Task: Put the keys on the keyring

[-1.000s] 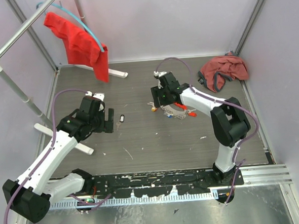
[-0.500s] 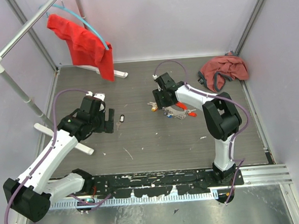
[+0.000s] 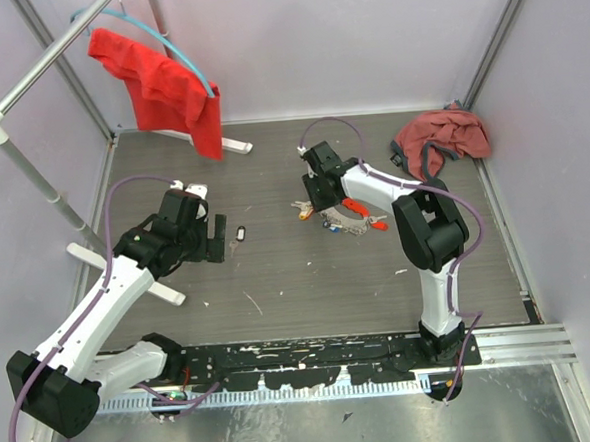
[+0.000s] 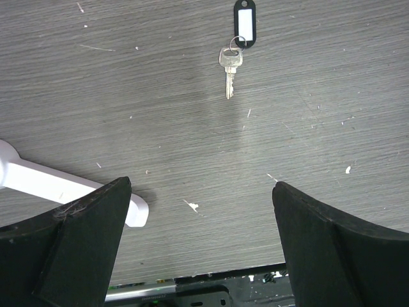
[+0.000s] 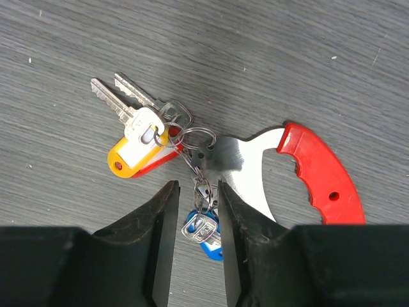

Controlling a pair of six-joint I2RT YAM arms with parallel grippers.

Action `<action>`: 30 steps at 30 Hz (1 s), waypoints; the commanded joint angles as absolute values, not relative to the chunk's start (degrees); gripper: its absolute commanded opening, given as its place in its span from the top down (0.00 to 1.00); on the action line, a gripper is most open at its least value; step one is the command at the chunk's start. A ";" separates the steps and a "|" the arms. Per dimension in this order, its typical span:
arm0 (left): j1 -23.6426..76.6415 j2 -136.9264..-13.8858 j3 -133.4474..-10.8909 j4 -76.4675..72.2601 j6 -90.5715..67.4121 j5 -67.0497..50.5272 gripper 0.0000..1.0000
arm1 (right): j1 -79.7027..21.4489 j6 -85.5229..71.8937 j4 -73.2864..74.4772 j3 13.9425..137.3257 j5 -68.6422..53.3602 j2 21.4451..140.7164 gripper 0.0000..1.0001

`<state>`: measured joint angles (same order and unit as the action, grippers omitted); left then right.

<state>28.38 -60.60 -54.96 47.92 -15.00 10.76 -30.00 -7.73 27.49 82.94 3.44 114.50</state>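
In the right wrist view two silvery keys (image 5: 124, 99) with a yellow tag (image 5: 137, 147) hang on the keyring (image 5: 199, 135), a thin wire loop. A short chain joins it to a flat metal tool with a red handle (image 5: 319, 176). My right gripper (image 5: 198, 204) stands low over the bunch, its jaws narrowed round a small ring and a blue-tagged key (image 5: 203, 229). The right finger touches the ring and the left finger stands slightly apart. My left gripper (image 4: 201, 217) is wide open above bare table. A single key (image 4: 230, 64) on a black-framed tag (image 4: 243, 25) lies ahead of it.
A red cloth (image 3: 161, 84) hangs on a hanger from the white rack (image 3: 31, 167) at the back left. The rack's foot (image 3: 128, 276) lies beside my left arm. A crumpled pink-red cloth (image 3: 440, 140) sits in the back right corner.
My right gripper has shifted slightly left over the bunch and its jaws have narrowed round the blue-tagged key. The hanging red cloth has swung a little. The left arm has stayed put.
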 commanded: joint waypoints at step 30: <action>28.39 -61.26 -55.02 48.78 -14.25 9.76 0.00 | -30.25 -6.27 28.08 86.29 1.38 113.10 0.99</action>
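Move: Right between the right hand's half-open fingertips, about 1 cm below the hand point, lie the small linked rings of the keyring. The yellow key tag is about 5 cm to the left of this hand and 1 cm ahead, the blue tag some 2 cm back and 1 cm right. The red handle sits about 7 cm right and 3 cm ahead. From the left hand the rings are roughly 15 cm ahead, 24 cm right and 12 cm below. Closing from a bit over a third open to almost shut, the right hand's fingers pinch the thin linked rings between their tips. Meanwhile the hand sinks barely half a centimetre onto them, then eases about half a centimetre left towards the yellow tag, its downward-slanting pose almost unchanged. ##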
